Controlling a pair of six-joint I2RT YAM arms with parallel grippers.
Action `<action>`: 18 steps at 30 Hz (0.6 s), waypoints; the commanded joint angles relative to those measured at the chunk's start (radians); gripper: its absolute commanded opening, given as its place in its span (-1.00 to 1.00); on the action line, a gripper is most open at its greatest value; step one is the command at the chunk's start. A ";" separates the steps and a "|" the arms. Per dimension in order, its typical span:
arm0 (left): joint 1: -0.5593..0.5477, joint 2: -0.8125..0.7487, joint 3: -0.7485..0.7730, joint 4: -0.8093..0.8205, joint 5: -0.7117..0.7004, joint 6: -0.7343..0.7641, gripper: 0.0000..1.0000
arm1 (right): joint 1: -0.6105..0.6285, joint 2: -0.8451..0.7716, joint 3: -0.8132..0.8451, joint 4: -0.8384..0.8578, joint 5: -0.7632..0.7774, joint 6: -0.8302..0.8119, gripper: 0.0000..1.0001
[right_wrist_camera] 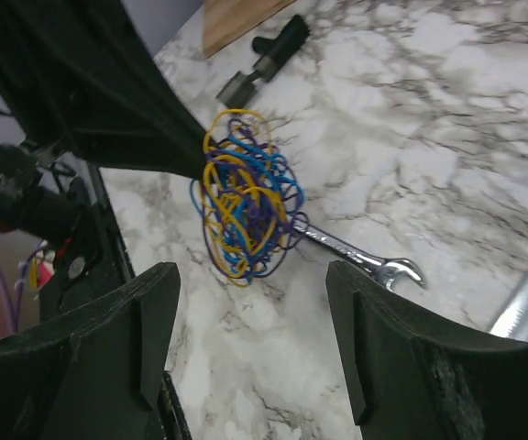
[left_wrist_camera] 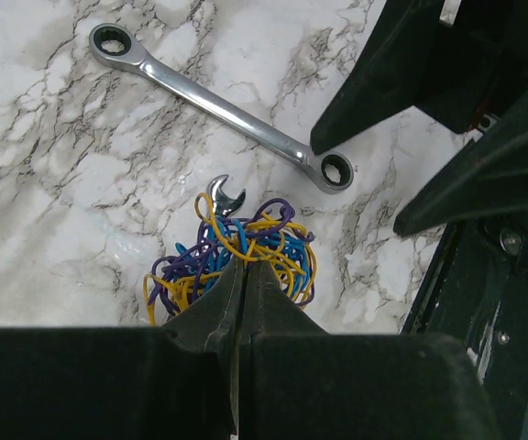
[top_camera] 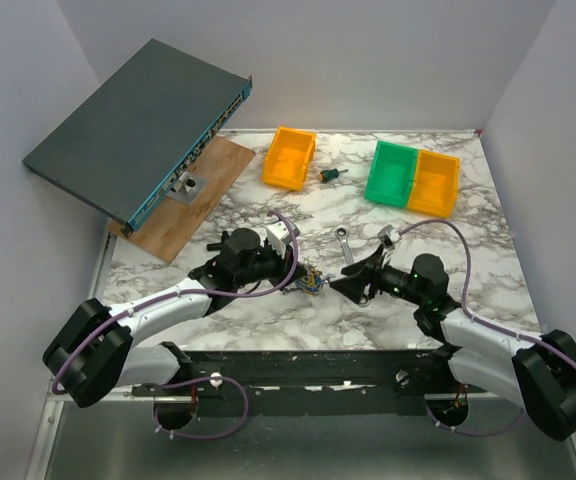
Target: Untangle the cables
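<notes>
The cables [left_wrist_camera: 204, 266] are a small tangle of blue, yellow and purple wires held up above the marble table [top_camera: 268, 215], between my two grippers [top_camera: 311, 283]. My left gripper [left_wrist_camera: 243, 266] is shut, its tips pinching strands at the near edge of the tangle. In the right wrist view the cables [right_wrist_camera: 246, 206] hang off the left gripper's dark tip [right_wrist_camera: 168, 156]. My right gripper [right_wrist_camera: 255, 344] is open a little short of the tangle, with only bare marble between its fingers [right_wrist_camera: 149, 339]. A small silver wrench [right_wrist_camera: 365, 261] lies partly under the tangle.
A long ratchet wrench [left_wrist_camera: 218, 105] lies just beyond the tangle. At the back are an orange bin [top_camera: 290, 157], a green bin [top_camera: 393, 172], a second orange bin [top_camera: 435, 183] and a screwdriver [top_camera: 333, 175]. A network switch [top_camera: 138, 125] leans over a wooden board [top_camera: 183, 195].
</notes>
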 commanded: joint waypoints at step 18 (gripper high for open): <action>0.008 -0.060 -0.061 0.192 0.198 -0.019 -0.93 | 0.163 0.097 0.127 -0.062 0.114 -0.129 -0.91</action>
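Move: The left hand already holds the bunched cables clear of the table; the bundle's middle is about 3 cm to its right, 1 cm back and 3 cm below. From the open right hand the cables lie about 7 cm left, 2 cm ahead and 3 cm lower. On the table 7–8 cm below that hand, the small wrench lies some 9 cm left and level with it, the big wrench about 6 cm right and 6 cm ahead. The right hand goes about 4 cm left towards the cables while easing back a centimetre or so, its wrist swinging some 10 degrees counter-clockwise, and shuts its wide-open fingers nearly fully, pinching the near upper loops just off the left fingertips. Meanwhile the left hand keeps its closed grip and carries the cables about 2 cm back, 2 cm up and 1 cm right to meet it, turning slightly clockwise. ##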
